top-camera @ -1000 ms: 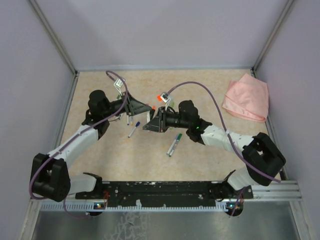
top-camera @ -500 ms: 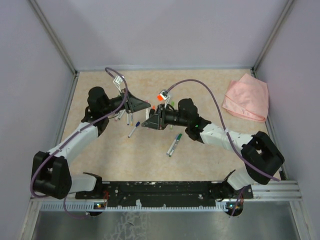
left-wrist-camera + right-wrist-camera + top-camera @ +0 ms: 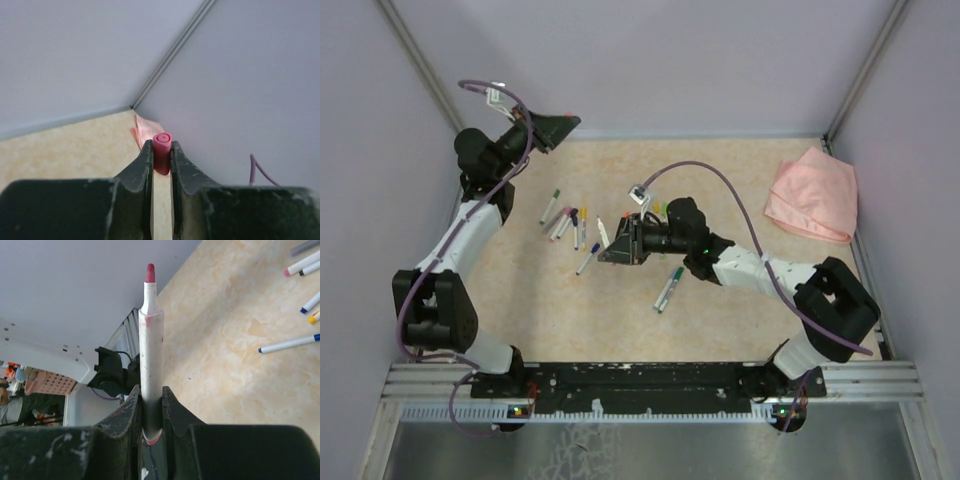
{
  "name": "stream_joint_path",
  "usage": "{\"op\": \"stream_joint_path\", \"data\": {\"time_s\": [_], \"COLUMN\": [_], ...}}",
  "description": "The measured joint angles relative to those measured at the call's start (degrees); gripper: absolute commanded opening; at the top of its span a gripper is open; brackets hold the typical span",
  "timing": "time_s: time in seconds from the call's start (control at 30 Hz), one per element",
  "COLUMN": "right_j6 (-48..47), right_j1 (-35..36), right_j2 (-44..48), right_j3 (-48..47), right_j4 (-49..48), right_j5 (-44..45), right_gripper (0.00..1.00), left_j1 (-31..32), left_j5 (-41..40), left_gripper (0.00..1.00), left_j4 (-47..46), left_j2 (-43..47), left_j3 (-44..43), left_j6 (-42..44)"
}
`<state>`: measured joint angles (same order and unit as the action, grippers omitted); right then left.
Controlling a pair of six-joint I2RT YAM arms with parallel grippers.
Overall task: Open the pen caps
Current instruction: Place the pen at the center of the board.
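My left gripper (image 3: 161, 150) is shut on a small pink pen cap (image 3: 163, 140), held high in the air near the far left corner (image 3: 570, 122). My right gripper (image 3: 150, 395) is shut on a white pen barrel (image 3: 151, 350). The barrel's pink tip (image 3: 150, 273) is bare, and it points away from the fingers over the table's middle (image 3: 603, 235). Several capped pens (image 3: 565, 222) lie loose on the table left of the right gripper. Among them are a blue-capped one (image 3: 587, 260) and a green-capped one (image 3: 668, 288).
A pink cloth (image 3: 812, 195) lies crumpled at the far right by the wall. Small orange and green bits (image 3: 658, 208) sit just behind the right wrist. The enclosure walls (image 3: 420, 150) stand close on the left, back and right.
The left arm has swung from the table's middle up to the far left corner, carrying the pink cap off the pen. The right gripper keeps the barrel and has shifted slightly left.
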<state>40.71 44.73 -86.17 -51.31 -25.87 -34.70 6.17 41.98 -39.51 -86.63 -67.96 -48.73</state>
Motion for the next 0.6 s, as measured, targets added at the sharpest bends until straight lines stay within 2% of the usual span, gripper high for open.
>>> {"op": "stream_joint_path", "data": {"time_s": [0.13, 0.27, 0.4, 0.6], "right_j6": [-0.3, -1.7, -3.7, -4.8], "right_j1": [0.1, -0.1, -1.6, -7.3], "right_j2": [-0.2, 0.9, 4.3, 7.6], "right_j3": [0.0, 0.1, 0.3, 0.8], "right_j4": [2.1, 7.8, 17.8, 29.2], "right_j5": [-0.3, 5.4, 16.5, 33.6], "right_gripper": [0.0, 0.0, 0.0, 0.0], "left_j1": [-0.4, -0.2, -0.2, -0.2], "left_j5": [-2.3, -1.6, 0.7, 3.1], "left_gripper": [0.0, 0.0, 0.0, 0.0], "left_j4": [-2.6, -2.1, 0.6, 10.5], "left_j2": [-1.9, -1.9, 0.2, 4.8], "left_j3": [-4.4, -3.9, 3.2, 14.9], "left_j6": [-0.8, -1.4, -1.4, 1.8]}}
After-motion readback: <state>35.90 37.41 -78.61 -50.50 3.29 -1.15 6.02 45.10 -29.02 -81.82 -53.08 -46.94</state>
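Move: The right hand holds the uncapped pink pen; its spot on the board, just right of the green pen, is about 20 cm ahead, 16 cm right and 21 cm below. From that hand, the green pen lies some 21 cm ahead and 13 cm right, the yellow pen 23 ahead and 9 right, the black highlighter 23 ahead and 2 right. The left hand holds the pink cap; the green cap is about 8 cm ahead, 15 cm right and 38 below. Rightward, forward and down, the right hand carries the pink pen roughly 12 cm right towards the open board beside the green pen, its fingers swinging clockwise from pointing left and dipping towards the table. The left hand, still pinching the pink cap, rises slightly, then sinks to some 11 cm below its start, drawing back a little and tipping down about 20 degrees. ##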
